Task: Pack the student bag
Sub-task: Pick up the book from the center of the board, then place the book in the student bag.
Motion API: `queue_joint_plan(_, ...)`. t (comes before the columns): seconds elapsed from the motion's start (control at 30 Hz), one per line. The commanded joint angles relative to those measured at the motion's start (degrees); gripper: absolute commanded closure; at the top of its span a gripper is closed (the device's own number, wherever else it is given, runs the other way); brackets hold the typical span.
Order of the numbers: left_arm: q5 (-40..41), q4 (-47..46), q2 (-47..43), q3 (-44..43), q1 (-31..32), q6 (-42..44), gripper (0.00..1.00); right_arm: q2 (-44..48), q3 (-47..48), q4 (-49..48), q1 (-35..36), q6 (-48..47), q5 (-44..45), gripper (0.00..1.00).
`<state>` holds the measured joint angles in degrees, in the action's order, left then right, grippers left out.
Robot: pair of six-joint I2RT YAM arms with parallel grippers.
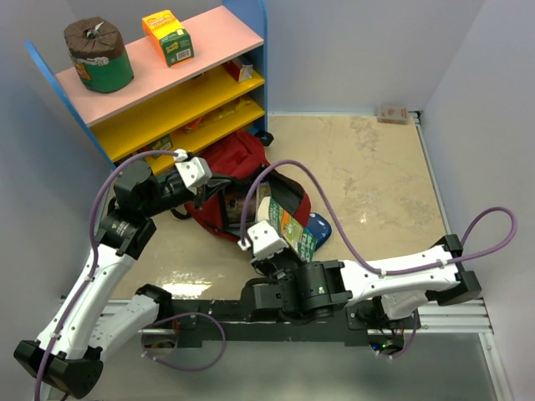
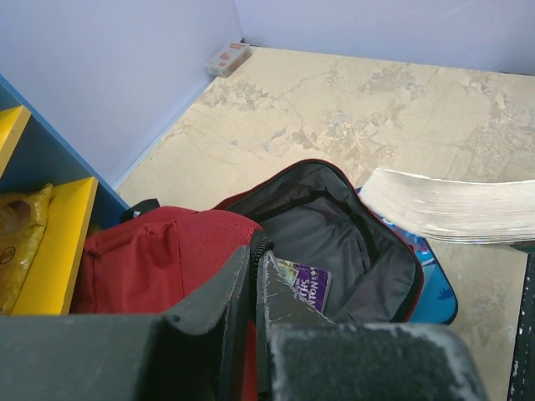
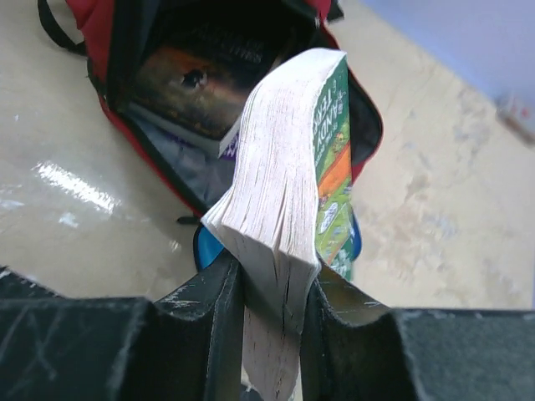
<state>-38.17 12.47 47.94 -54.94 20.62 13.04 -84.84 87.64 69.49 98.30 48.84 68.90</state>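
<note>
The dark-red student bag (image 1: 242, 159) lies open on the table in front of the shelf, its grey lining (image 2: 334, 225) showing. My left gripper (image 2: 255, 259) is shut on the bag's zippered rim and holds the mouth open. Inside lie a purple book (image 2: 311, 286) and a dark-covered book (image 3: 201, 75). My right gripper (image 3: 272, 288) is shut on the lower end of a thick paperback with a green cover (image 3: 288, 159). That paperback (image 1: 292, 227) stands tilted just over the near side of the bag's opening (image 3: 167, 50).
A blue pencil case (image 1: 318, 225) lies against the bag's near right side, under the paperback. The coloured shelf unit (image 1: 184, 100) stands at the back left, carrying a green cylinder (image 1: 99, 54) and an orange-green box (image 1: 167, 35). A small box (image 1: 393, 113) sits in the far right corner.
</note>
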Motion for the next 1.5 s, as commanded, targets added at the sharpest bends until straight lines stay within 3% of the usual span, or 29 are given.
queue_joint_plan(0.0, -4.8, -4.0, -1.4, -2.9, -0.2, -0.6, 0.90, 3.2, -9.3, -25.6, -0.5, -32.2, 10.6, 1.00)
queue_joint_plan(0.03, -4.8, -3.9, -1.4, -2.8, -0.2, -0.7, 0.90, 6.1, -12.6, -34.9, -2.4, -48.3, 8.2, 1.00)
queue_joint_plan(0.07, -4.9, -4.0, -1.5, -2.8, -0.2, -0.7, 0.90, 11.8, -19.6, -51.7, -3.5, -56.0, 0.1, 1.00)
queue_joint_plan(0.13, -5.1, -4.0, -1.6, -2.5, -0.1, -1.2, 0.90, 18.1, -27.7, -69.0, -5.7, -74.3, -7.5, 1.00)
queue_joint_plan(0.17, -5.2, -3.9, -1.8, -2.4, -0.2, -1.3, 0.90, 20.0, -31.9, -77.7, -5.9, -77.2, -13.5, 1.00)
queue_joint_plan(0.2, -5.2, -3.9, -1.7, -2.3, -0.1, -1.3, 0.90, 21.0, -32.8, -80.0, -7.1, -79.5, -15.7, 1.00)
queue_joint_plan(0.33, -5.1, -4.3, -1.5, -2.4, -0.1, -1.9, 0.90, 15.2, -26.9, -72.6, -15.7, -79.8, -29.2, 1.00)
queue_joint_plan(0.53, -4.7, -4.2, -1.4, -2.8, -0.2, -2.1, 0.90, 7.0, -23.1, -69.7, -22.4, -85.0, -42.2, 1.00)
queue_joint_plan(0.67, -4.5, -3.5, -1.3, -3.1, -0.2, -1.7, 0.90, 3.4, -23.3, -64.6, -24.7, -89.8, -45.0, 1.00)
queue_joint_plan(0.8, -4.5, -4.4, -1.6, -2.4, -0.1, -2.1, 0.90, 1.2, -27.3, -69.2, -26.3, -99.6, -44.8, 1.00)
queue_joint_plan(1.0, -4.5, -4.1, -1.3, -3.0, -0.2, -2.6, 0.90, -5.7, -23.8, -73.5, -31.9, -99.7, -49.5, 0.98)
queue_joint_plan(1.23, -4.4, -3.5, -1.4, -3.2, -0.1, -2.6, 0.90, -5.5, -24.1, -80.6, -32.2, -83.9, -54.0, 0.56)
queue_joint_plan(1.27, -4.4, -3.2, -1.3, -3.2, -0.2, -2.4, 0.90, -4.5, -24.7, -80.9, -32.1, -81.1, -54.5, 0.39)
queue_joint_plan(1.3, -4.4, -3.2, -1.3, -3.2, -0.2, -2.2, 0.90, -2.2, -25.7, -81.4, -32.2, -76.6, -56.1, 0.27)
queue_joint_plan(1.33, -4.4, -3.2, -1.3, -3.1, -0.2, -2.3, 0.90, -0.8, -27.5, -81.4, -32.2, -74.3, -57.5, 0.02)
queue_joint_plan(1.47, -4.5, -4.2, -1.3, -2.9, -0.2, -2.8, 0.89, 4.9, -31.1, -80.9, -32.5, -63.4, -60.4, 0.01)
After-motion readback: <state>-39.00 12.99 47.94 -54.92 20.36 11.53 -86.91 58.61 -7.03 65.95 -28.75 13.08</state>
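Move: The open mouth of the red bag, where the right hand is taking the green book it already grips, lies about 16 cm ahead of it, 7 cm to its left and 18 cm below. In the bag, the Tale of Two Cities book sits some 6 cm farther left; the blue pencil case lies about 10 cm ahead of the hand and roughly straight in line with it, 25 cm down. From the left hand, the mouth is around 4 cm ahead, 13 cm right and 23 cm below. Forward and then also left, the right hand swings the green book to the bag's mouth, dipping and recovering early on, then sinks into the opening, about 15 cm forward and 14 cm down in all, while turning some 40 degrees counter-clockwise and rolling left side down. There its fingers open wide, let go of the book and start back up about 5 cm, the roll easing. The left hand stays put, still pinching the bag's edge. ##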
